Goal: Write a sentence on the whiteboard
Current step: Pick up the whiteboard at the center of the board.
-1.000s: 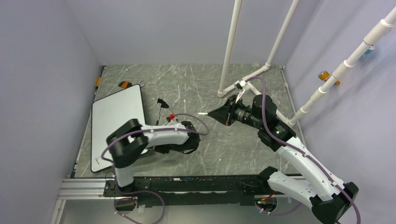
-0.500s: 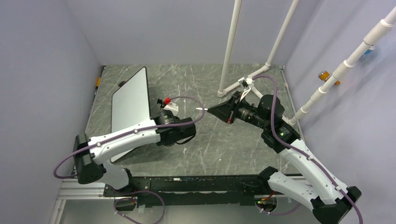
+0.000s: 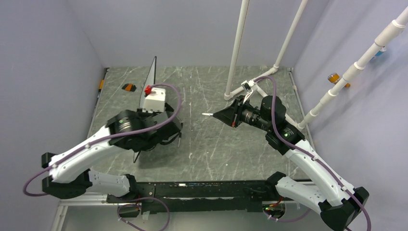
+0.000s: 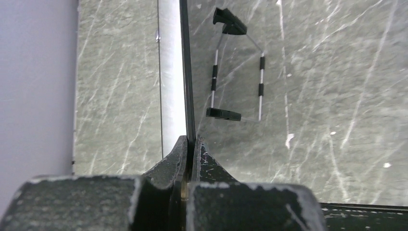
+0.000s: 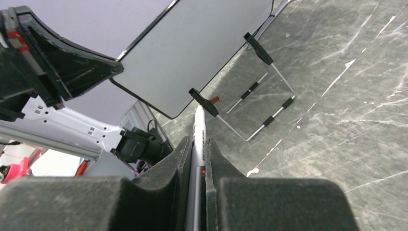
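The whiteboard (image 3: pixel 150 77) stands on edge at the back left and shows from above only as a thin dark line. My left gripper (image 3: pixel 144 108) is shut on its rim; in the left wrist view the jaws (image 4: pixel 191 144) pinch the dark edge of the whiteboard (image 4: pixel 185 72). A black-footed wire stand (image 4: pixel 235 72) lies on the table. My right gripper (image 3: pixel 226 115) is shut on a white marker (image 5: pixel 198 139), tip towards the board and well short of it. The grey side of the whiteboard (image 5: pixel 192 48) facing the right wrist is blank. The sentence is not in view.
A white pipe frame (image 3: pixel 250 86) rises from the table at the back right, just behind my right gripper. A small orange object (image 3: pixel 127 87) lies by the back left corner. Purple walls close in the grey marbled table (image 3: pixel 216 149) on three sides.
My left arm has lifted the whiteboard from lying flat at the left to standing upright on edge, its elbow swinging outward to the left. The right arm with the marker has barely moved.
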You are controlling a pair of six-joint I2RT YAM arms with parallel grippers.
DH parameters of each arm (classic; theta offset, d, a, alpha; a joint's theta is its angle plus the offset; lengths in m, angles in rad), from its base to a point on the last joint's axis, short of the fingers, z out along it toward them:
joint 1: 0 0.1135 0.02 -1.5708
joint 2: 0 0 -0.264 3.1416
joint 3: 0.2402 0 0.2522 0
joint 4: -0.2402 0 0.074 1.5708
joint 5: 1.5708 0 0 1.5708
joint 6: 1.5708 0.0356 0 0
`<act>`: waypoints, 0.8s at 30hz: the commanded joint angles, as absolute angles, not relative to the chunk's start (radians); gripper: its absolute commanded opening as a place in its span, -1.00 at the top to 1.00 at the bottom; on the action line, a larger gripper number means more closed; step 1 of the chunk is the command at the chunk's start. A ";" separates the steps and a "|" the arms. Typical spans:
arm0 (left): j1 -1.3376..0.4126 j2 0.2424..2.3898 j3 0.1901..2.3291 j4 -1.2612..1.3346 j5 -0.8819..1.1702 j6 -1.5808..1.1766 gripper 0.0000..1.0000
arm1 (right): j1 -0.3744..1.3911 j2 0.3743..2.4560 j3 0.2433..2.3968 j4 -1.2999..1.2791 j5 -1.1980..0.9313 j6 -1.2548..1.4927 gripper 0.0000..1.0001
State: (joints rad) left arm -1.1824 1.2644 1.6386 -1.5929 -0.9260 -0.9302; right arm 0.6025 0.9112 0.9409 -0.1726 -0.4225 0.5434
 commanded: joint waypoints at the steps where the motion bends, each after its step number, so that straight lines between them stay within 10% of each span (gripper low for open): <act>1: -1.193 1.101 1.615 -1.488 -0.990 -0.938 1.00 | 0.599 0.913 0.948 -0.140 -0.416 0.555 1.00; 24: -1.188 0.766 1.217 -1.572 -0.920 -1.285 1.00 | 0.601 0.978 0.965 -0.098 -0.454 0.588 1.00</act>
State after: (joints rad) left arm -1.1927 0.7757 1.2896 -1.5021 -0.9882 -1.2007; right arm 0.6025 0.9710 0.9409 -0.1558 -0.4301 0.5705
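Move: The whiteboard is already pinched by its near upper corner in the left hand, bottom slanting off to the left. The black stand lies about 10 cm ahead of that hand, 5 cm to its right and some 29 cm below. On the table, the marker cap is about 7 cm left and 2 cm ahead, the wrench 27 cm ahead and 10 cm left. From the right hand the stand is about 8 cm ahead, 22 cm left and 29 cm below. The whiteboard, still firmly between the left fingers, is carried about 7 cm left and some 3 cm back, away from the stand; the hand rises slightly first, then sinks about 3 cm. The wrist rolls some 25 degrees, left side dipping, with a slight counter-clockwise turn, to bring the board upright. The right hand keeps its grip on the marker and eases down barely 2 cm. ##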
